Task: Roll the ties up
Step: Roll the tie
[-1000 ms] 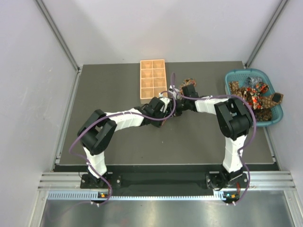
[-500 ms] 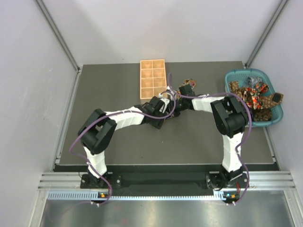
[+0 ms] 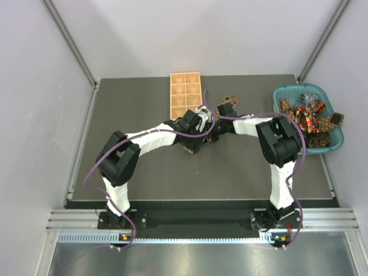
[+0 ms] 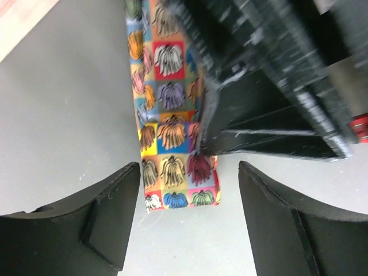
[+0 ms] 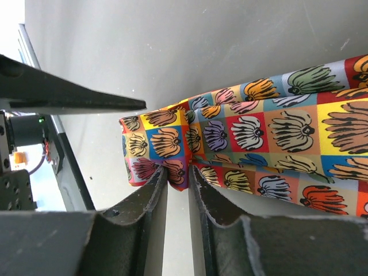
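A tie [image 4: 167, 109] printed with small colourful squares lies on the dark table, and its end lies just ahead of my left gripper [image 4: 187, 227]. That gripper is open, with one finger on each side of the tie's end and neither touching it. My right gripper [image 5: 179, 178] is shut on a folded edge of the same tie [image 5: 253, 138]. In the top view both grippers, the left [image 3: 197, 137] and the right [image 3: 211, 130], meet mid-table just below the tray. Part of the tie [image 3: 231, 99] shows behind the right wrist.
The tan wooden tray [image 3: 186, 96] stands just behind the grippers. A teal basket [image 3: 280, 92] at the right edge holds a heap of more ties [image 3: 307, 115]. The right gripper's black body [image 4: 270, 86] fills the upper right of the left wrist view.
My left gripper has opened and let go of the tie's end, shifting slightly toward the tray. My right gripper has closed on the tie.
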Available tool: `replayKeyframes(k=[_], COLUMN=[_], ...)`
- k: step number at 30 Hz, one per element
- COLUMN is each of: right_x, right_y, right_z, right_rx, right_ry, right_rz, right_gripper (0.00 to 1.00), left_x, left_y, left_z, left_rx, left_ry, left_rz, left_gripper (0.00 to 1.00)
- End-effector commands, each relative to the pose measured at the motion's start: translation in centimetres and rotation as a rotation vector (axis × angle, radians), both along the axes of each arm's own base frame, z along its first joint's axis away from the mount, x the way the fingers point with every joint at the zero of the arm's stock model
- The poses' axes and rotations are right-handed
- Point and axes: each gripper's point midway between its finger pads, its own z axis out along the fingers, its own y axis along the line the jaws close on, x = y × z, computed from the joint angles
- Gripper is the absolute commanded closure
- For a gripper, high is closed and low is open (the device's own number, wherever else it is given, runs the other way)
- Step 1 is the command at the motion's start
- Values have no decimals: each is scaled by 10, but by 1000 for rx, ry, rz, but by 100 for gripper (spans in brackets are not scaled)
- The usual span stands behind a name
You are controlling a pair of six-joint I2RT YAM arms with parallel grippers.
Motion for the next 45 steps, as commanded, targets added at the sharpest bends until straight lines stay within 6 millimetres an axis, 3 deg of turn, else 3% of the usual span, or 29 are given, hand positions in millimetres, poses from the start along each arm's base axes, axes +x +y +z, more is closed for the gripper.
replayKeyframes(k=[1, 4, 8, 14, 18, 21, 25, 33, 34, 35, 37, 43, 45], right_x=[4, 5, 4, 4, 3, 4, 13, 39, 40, 38, 42, 33, 18], right_y=[4, 4, 4, 4, 3, 3, -1, -38, -42, -50, -56, -75, -80], right_z=[-2, -2, 0, 1, 5, 11, 32, 61, 72, 68, 77, 69, 72], right_rx=[-9, -9, -7, -3, 4, 16, 46, 110, 132, 133, 144, 61, 30], right_ry=[-35, -35, -40, -41, -51, -73, -141, -235, -245, -235, -271, -325, -355], right_rz=[22, 18, 19, 16, 14, 8, -33, -223, -251, -275, -311, -400, -413], right_gripper=[81, 81, 81, 81, 80, 73, 68, 57, 55, 55, 55, 58, 58], left_x=[6, 10, 11, 11, 5, 1, -3, -16, -17, -17, -16, -15, -14], left_y=[-17, -17, -8, 3, 4, 6, 11, 9, 8, 8, 13, 25, 30], left_z=[9, 5, -9, -28, -39, -43, -47, -55, -55, -56, -59, -55, -51], left_rx=[-58, -56, -16, 36, 46, 56, 74, 57, 53, 56, 76, 139, 165], left_ry=[2, 7, 32, 38, 64, 68, 72, 122, 125, 124, 120, 124, 115], left_rz=[-51, -43, -6, 16, -5, -32, -52, -89, -96, -96, -85, -52, -37], left_gripper=[26, 28, 39, 41, 52, 61, 64, 64, 64, 64, 64, 64, 64])
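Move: The tie's rolled near end is just under the open left fingers, about 1 cm ahead, 1 cm to the right and 2 cm below the hand point. The right fingers already have it pinched, its middle about 1 cm to their left. From the left hand, the middle of the flat length of tie lies some 9 cm ahead and 7 cm right, and the divided tray's middle about 18 cm ahead and 4 cm left, both slightly lower. Pinching the tie's rolled end from both sides, the left fingers shut partway after the hand sinks about 2 cm onto it, easing slightly right. The right hand first holds still, then opens, lets go and pulls away about 7 cm to the right and 5 cm up, with some forward, turning roughly 20 degrees clockwise. ##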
